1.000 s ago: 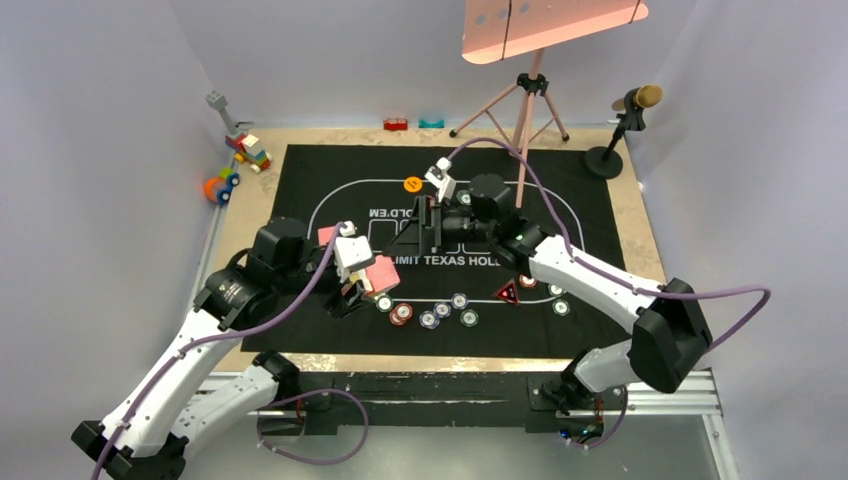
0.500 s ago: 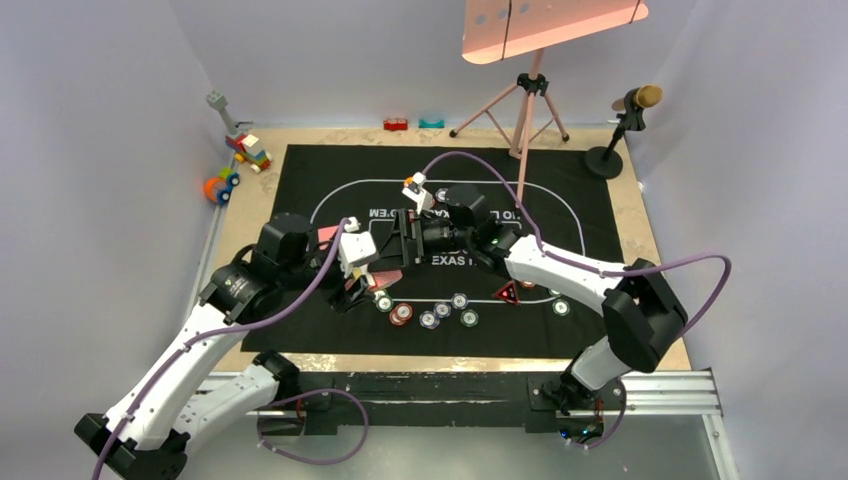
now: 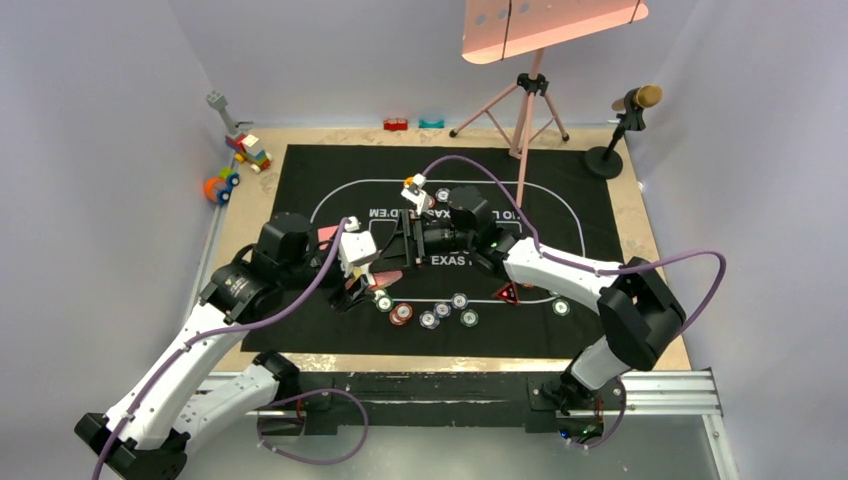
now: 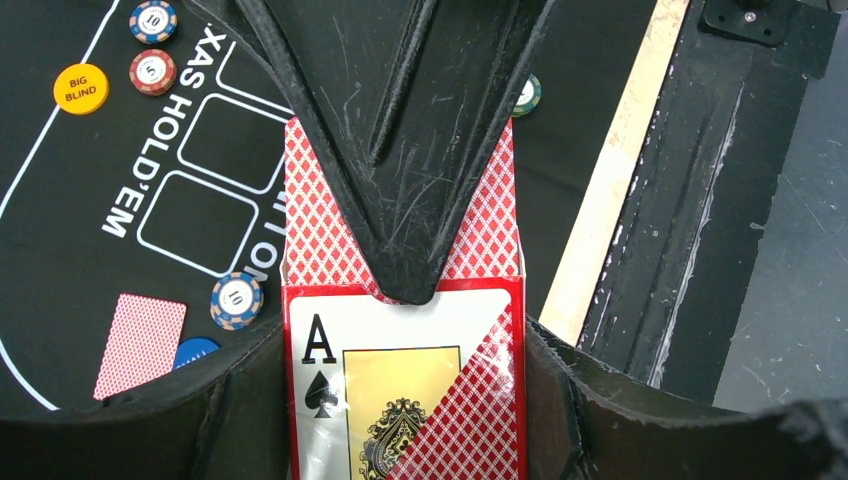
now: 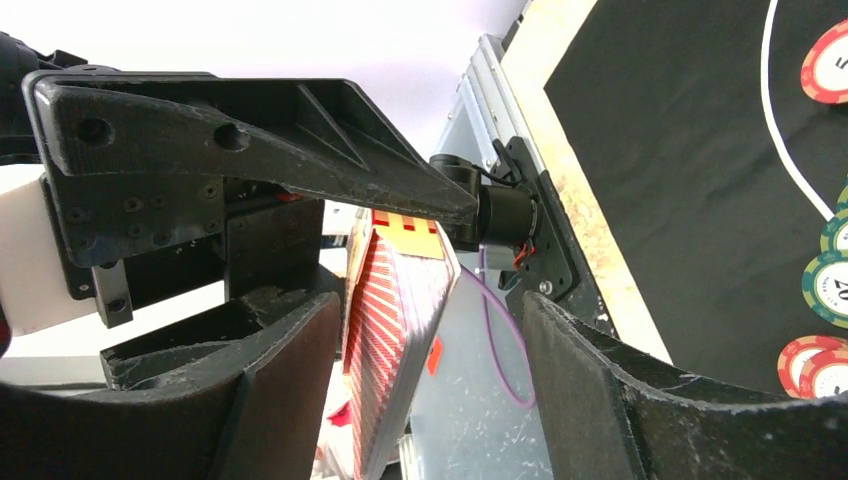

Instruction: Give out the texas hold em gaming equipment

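Observation:
My left gripper (image 4: 403,372) is shut on an ace-of-spades card box (image 4: 400,400), with red-backed playing cards (image 4: 320,230) sticking out of its top. One finger (image 4: 400,150) of my right gripper (image 5: 430,360) lies over those cards. The right jaws straddle the deck's end (image 5: 385,340), with a gap on the right side. In the top view both grippers meet above the mat's middle (image 3: 390,262). Several poker chips (image 3: 428,320) and the red triangular marker (image 3: 508,293) lie on the mat. An orange button (image 4: 81,88), a blue button (image 4: 197,352) and a single card (image 4: 141,343) lie there too.
The black printed mat (image 3: 330,170) covers the table. Toy blocks (image 3: 250,150) and a toy car (image 3: 221,185) sit at the back left. A pink tripod stand (image 3: 525,110), a microphone (image 3: 625,125) and two small bricks (image 3: 396,124) stand at the back.
My right gripper has swung left to the left gripper's deck, and its jaws have started narrowing around the cards. The left arm held the deck still.

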Tool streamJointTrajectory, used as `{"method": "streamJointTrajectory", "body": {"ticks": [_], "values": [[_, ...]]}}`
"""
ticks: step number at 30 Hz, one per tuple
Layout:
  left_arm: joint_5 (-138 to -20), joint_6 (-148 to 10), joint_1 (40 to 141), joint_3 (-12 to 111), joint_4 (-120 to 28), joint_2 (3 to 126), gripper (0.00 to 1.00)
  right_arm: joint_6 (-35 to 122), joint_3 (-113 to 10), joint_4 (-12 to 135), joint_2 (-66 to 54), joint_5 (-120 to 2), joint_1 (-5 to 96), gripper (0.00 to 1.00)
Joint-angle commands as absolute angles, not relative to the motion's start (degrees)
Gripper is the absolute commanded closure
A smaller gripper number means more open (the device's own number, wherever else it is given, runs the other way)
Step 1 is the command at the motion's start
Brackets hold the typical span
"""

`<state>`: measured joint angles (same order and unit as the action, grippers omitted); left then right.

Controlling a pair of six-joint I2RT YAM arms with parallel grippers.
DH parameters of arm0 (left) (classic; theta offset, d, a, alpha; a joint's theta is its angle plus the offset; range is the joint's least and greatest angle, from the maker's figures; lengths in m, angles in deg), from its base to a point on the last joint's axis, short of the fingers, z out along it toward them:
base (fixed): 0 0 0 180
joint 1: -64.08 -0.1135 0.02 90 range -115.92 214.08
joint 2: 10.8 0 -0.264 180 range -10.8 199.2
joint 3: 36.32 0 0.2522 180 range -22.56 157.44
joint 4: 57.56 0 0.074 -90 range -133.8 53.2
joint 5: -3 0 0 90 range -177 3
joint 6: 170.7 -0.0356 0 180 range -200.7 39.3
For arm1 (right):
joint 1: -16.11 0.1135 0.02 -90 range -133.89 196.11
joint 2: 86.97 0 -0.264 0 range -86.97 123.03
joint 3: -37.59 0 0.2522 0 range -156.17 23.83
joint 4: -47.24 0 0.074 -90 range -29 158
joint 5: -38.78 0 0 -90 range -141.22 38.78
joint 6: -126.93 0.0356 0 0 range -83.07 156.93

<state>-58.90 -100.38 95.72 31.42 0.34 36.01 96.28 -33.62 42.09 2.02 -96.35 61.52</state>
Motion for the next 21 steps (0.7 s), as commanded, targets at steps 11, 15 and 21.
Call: {"method": "streamJointTrajectory", "body": {"ticks": [11,15,21], "values": [[-58.17,-100.83,95.56,33.06,-3.28,34.61,0.77,97.48,-29.2,39.65,-2.69,-99.02,58.83,0.46],[-58.08,-100.65,95.61,33.13,-3.3,34.58,0.77,97.3,-28.97,40.26,-3.61,-99.11,57.94,0.49],[-57.99,-100.48,95.53,33.2,-3.29,34.49,0.77,96.16,-29.0,42.06,-5.02,-99.12,56.53,0.52]]}}
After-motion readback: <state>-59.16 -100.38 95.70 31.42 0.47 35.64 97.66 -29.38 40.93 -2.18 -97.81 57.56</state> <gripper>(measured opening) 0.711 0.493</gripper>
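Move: The card deck, poking out of its box, is right at the right hand, its exposed part about 2 cm back and 2 cm above the point between the fingers. On the mat some 20 cm below, the nearest green chip is about 5 cm back and 3 cm left of that hand, the red chips about 8 cm back, straight behind. From the left hand, which keeps hold of the box, the exposed deck is about 6 cm right and 1 cm forward. Rightward, away from the box mouth, the right hand drags the top of the deck about 3 cm with its upper finger still lying on the card back; first it dips about 1 cm, then comes back up while drawing out, ending about 1 cm farther forward. Its fingers close steadily from roughly three-quarters to half open, the lower one beneath the deck. The left hand holds the box still. ##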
